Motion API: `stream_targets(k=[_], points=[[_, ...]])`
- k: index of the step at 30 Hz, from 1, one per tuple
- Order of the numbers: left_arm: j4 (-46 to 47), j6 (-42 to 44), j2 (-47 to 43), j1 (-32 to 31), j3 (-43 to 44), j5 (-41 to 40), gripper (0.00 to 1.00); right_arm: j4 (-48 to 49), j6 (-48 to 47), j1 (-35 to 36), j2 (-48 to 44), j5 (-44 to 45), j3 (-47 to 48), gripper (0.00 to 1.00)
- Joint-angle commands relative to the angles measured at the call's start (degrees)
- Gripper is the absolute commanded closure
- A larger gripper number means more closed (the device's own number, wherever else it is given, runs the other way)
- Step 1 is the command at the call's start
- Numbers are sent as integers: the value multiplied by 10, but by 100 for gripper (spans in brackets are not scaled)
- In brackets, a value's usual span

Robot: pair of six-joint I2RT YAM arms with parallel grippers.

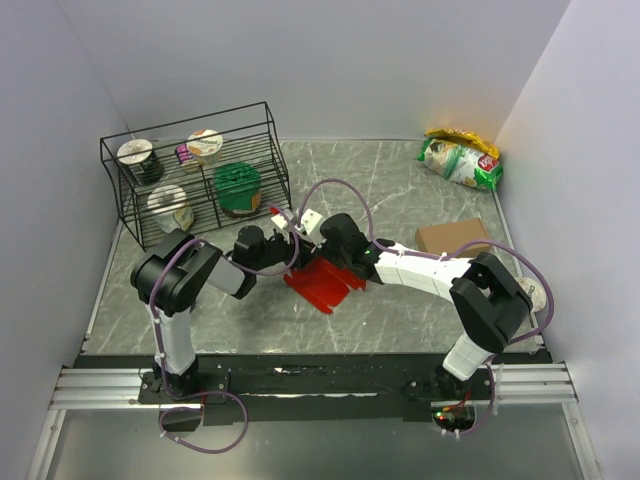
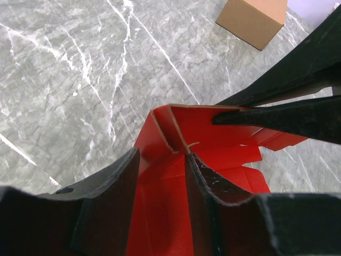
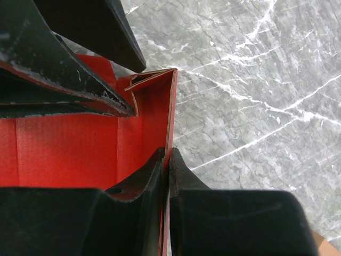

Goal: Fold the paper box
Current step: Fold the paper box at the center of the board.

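The red paper box [image 1: 320, 283] lies partly folded mid-table, with two walls raised into a corner [image 2: 176, 125]. My right gripper [image 3: 167, 152] is shut on the thin edge of one upright red wall [image 3: 154, 106]; in the left wrist view its black fingers [image 2: 277, 114] come in from the right. My left gripper [image 2: 161, 156] stands open over the box floor, jaws apart either side of the folded corner flap, and its right finger [image 2: 205, 181] lies against that flap's edge. In the top view both grippers, left [image 1: 287, 258] and right [image 1: 338, 262], meet over the box's far side.
A black wire basket [image 1: 190, 180] holding several cups stands at the back left. A plain brown cardboard box [image 1: 452, 236] sits behind the right arm, also seen as the brown box [image 2: 254, 18]. A green-yellow snack bag [image 1: 460, 160] lies at the back right.
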Motion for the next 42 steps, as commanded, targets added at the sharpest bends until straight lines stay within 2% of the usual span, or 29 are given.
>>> stream_targets(k=[1, 5, 13, 28, 31, 34, 39, 42], points=[[36, 20, 4, -10, 36, -9, 52, -10, -6, 4, 0, -32, -6, 100], [40, 18, 12, -13, 41, -8, 51, -11, -6, 5, 1, -32, -4, 100], [37, 21, 12, -17, 38, -16, 70, -11, -6, 5, 2, -30, -6, 100], [26, 64, -11, -51, 10, -91, 87, -20, 21, 4, -2, -14, -5, 100], [1, 83, -23, -59, 7, -100, 92, -38, 49, 3, -14, -8, 0, 92], [-17, 97, -32, -68, 4, -111, 94, -50, 77, 3, -26, 0, 5, 75], [-34, 110, -46, -77, -9, -138, 96, -50, 110, 0, -49, 4, -1, 58], [-44, 110, -51, -79, -13, -149, 96, -44, 123, -7, -65, -1, -11, 42]])
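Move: Just ahead and to the right of the open left fingers, about 1 cm each way and level with them, is the paper box's far corner with its folded tab. From that hand the box's floor lies some 7 cm back, 4 cm right and 4 cm lower, and the brown carton about 33 cm right and 3 cm farther out. From the right hand, already gripping the far-right wall, the corner is roughly 3 cm ahead and 3 cm left. Easing about 1.5 cm forward onto the far corner, the left hand closes its fingers to roughly half their gap and pinches tab and wall together, then turns some 10 degrees, mostly counter-clockwise with its left side rising. The right hand keeps its hold on the far-right wall nearly throughout, then opens and backs off about 2 cm, back and to the right. ##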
